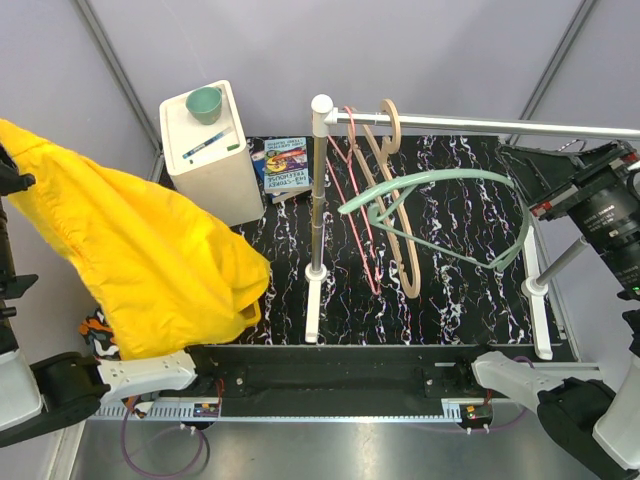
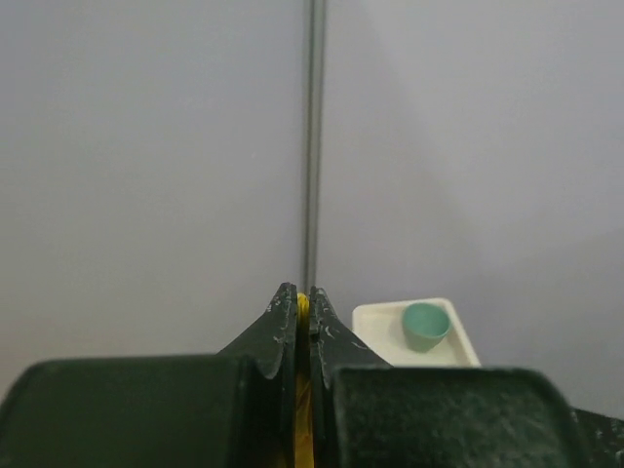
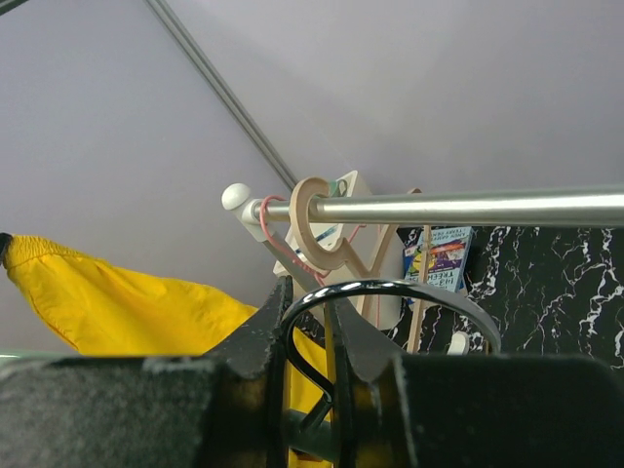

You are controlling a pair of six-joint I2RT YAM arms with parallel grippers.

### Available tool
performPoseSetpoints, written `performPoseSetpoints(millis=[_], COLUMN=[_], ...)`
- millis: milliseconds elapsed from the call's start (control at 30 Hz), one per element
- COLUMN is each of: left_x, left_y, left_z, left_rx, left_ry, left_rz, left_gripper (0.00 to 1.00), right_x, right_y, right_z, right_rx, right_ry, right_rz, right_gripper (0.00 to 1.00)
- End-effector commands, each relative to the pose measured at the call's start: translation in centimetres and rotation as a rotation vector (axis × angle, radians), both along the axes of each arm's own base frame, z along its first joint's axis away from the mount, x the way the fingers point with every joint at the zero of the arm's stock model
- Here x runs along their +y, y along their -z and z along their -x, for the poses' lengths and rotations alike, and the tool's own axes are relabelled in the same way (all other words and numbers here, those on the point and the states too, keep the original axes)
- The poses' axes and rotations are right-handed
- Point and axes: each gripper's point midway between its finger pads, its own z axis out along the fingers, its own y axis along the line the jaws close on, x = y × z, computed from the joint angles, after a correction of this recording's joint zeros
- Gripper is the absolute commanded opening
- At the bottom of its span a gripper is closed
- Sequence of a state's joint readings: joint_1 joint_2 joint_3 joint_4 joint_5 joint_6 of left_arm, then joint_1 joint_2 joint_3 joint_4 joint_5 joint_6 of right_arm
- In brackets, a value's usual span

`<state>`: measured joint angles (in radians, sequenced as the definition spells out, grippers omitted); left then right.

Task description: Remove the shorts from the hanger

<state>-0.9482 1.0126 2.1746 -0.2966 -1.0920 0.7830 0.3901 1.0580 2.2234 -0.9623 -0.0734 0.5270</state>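
Observation:
The yellow shorts [image 1: 130, 250] hang in a loose bundle at the far left, over the table's left edge. My left gripper [image 2: 302, 302] is shut on their top edge, and a sliver of yellow cloth [image 2: 302, 409] shows between the pads. The mint-green hanger [image 1: 440, 180] is held out in the air on the right, bare and well apart from the shorts. My right gripper [image 3: 310, 292] is shut on its dark hook [image 3: 390, 289], just below the rail. From the right wrist the shorts [image 3: 127, 302] show beyond the fingers.
A metal rail [image 1: 480, 125] on white posts [image 1: 318, 200] carries a wooden hanger [image 1: 395, 190] and a red wire hanger [image 1: 355, 200]. At the back left stands a white box [image 1: 210, 160] with a teal cup [image 1: 205, 102], and a book [image 1: 285, 165] lies beside it.

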Motion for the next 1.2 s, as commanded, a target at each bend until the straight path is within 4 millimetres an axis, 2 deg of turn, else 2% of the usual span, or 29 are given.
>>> performPoseSetpoints(millis=[0,67,133,167,200,233,300,333,367,433,467,533,567,633,667,700,733,767,800,833,900,933,1000,1033,1100,1133,1167], left_x=[2.0,1.9,0.2,-1.7,-2.8,-4.1,-7.2,-8.9,-9.5,-11.1,-10.4,-10.4,-9.0,-6.4,-6.1,-5.3,-4.9,-5.1,-4.9,-5.1,-5.7,-5.9,-6.1,-6.1,-5.8,-5.1,-4.9], left_y=[2.1,3.2,5.0,6.1,7.0,8.6,11.4,12.9,14.0,16.4,18.0,20.6,22.0,23.7,25.5,25.9,27.0,29.6,30.5,33.8,36.7,40.1,42.9,45.7,47.6,49.2,49.8], left_z=[0.5,0.4,-0.7,-1.7,-2.2,-2.9,-4.4,-5.1,-5.8,-7.1,-8.0,-8.9,-9.4,-8.8,-8.8,-7.7,-7.5,-7.6,-7.1,-7.2,-7.2,-7.0,-6.8,-6.7,-7.0,-6.7,-6.8], left_rx=[0.097,0.133,0.178,0.183,0.202,0.251,0.286,0.322,0.323,0.387,0.42,0.492,0.51,0.515,0.512,0.478,0.474,0.497,0.489,0.55,0.566,0.63,0.62,0.666,0.674,0.702,0.718], left_ry=[-0.123,-0.126,-0.097,-0.043,-0.027,-0.018,0.031,0.08,0.089,0.152,0.1,0.085,0.019,-0.08,-0.11,-0.12,-0.132,-0.142,-0.141,-0.16,-0.174,-0.203,-0.244,-0.267,-0.291,-0.333,-0.347], left_rz=[-0.005,-0.014,-0.037,-0.002,-0.008,-0.068,-0.049,-0.103,-0.02,-0.027,0.002,0.048,0.129,0.247,0.345,0.412,0.469,0.534,0.583,0.619,0.755,0.794,0.934,0.966,1.004,1.032,1.048], left_gripper=[0.0,0.0,0.0,0.0,0.0,0.0,0.0,0.0,0.0,0.0,0.0,0.0,0.0,0.0,0.0,0.0,0.0,0.0,0.0,0.0,0.0,0.0,0.0,0.0,0.0,0.0,0.0], right_x=[1.0,1.1,1.2,1.2,1.3,1.3,1.3,1.3,1.4,1.3,1.3,1.2,1.2,1.1,1.1,1.2,1.1,1.3,1.4,1.5,1.8,1.9,2.3,2.4,2.5,2.6,2.6], right_y=[-1.7,-1.8,-1.7,-1.7,-1.6,-1.6,-1.4,-1.4,-1.4,-1.4,-1.4,-1.3,-1.3,-1.1,-1.0,-0.9,-0.9,-0.4,-0.2,-0.1,0.4,0.6,1.3,1.4,2.2,2.9,3.1], right_z=[-0.5,-0.6,-0.6,-0.5,-0.7,-0.6,-0.6,-0.5,-0.5,-0.2,-0.2,0.1,0.1,0.3,0.3,0.4,0.5,0.3,0.3,0.3,0.2,0.1,-0.1,0.0,0.0,-0.3,-0.2], right_rx=[-0.054,-0.057,-0.057,-0.057,-0.053,-0.053,-0.05,-0.048,-0.048,-0.05,-0.05,-0.052,-0.048,-0.047,-0.044,-0.04,-0.039,-0.025,-0.018,-0.014,0.001,0.007,0.027,0.029,0.047,0.066,0.069], right_ry=[-0.045,-0.045,-0.051,-0.05,-0.052,-0.053,-0.055,-0.059,-0.061,-0.062,-0.065,-0.064,-0.068,-0.065,-0.067,-0.069,-0.072,-0.075,-0.081,-0.086,-0.101,-0.105,-0.119,-0.126,-0.132,-0.131,-0.132], right_rz=[-0.028,-0.029,-0.029,-0.029,-0.026,-0.029,-0.029,-0.032,-0.032,-0.032,-0.032,-0.029,-0.029,-0.025,-0.024,-0.025,-0.029,-0.026,-0.029,-0.036,-0.042,-0.044,-0.046,-0.046,-0.047,-0.044,-0.043], right_gripper=[0.0,0.0,0.0,0.0,0.0,0.0,0.0,0.0,0.0,0.0,0.0,0.0,0.0,0.0,0.0,0.0,0.0,0.0,0.0,0.0,0.0,0.0,0.0,0.0,0.0,0.0,0.0])
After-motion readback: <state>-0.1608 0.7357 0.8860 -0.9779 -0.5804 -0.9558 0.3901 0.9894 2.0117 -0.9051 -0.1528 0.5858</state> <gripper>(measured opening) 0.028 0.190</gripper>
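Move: The yellow shorts hang from the left hand; the yellow tray they are taken to lies about 60 cm below this hand, some 8 cm ahead and 2 cm to its right, with the camo shorts piled in and over its near left part. Beyond the tray, the white box stands roughly 36 cm ahead and 5 cm right of the hand; the rack's left post is 15 cm ahead, 34 cm right. From the right hand, holding the green hanger, the tray lies 59 cm left, 8 cm ahead. The yellow shorts are lowered towards the tray by their waistband, which the left fingers keep pinched: the left hand sinks about 47 cm, gathering speed, swinging out some 10 cm forward and to the right, then partly back. Its wrist tips so the fingers go from slightly upward to pointing well down, with a roll. The right hand keeps the green hanger and eases down some 4 cm. ##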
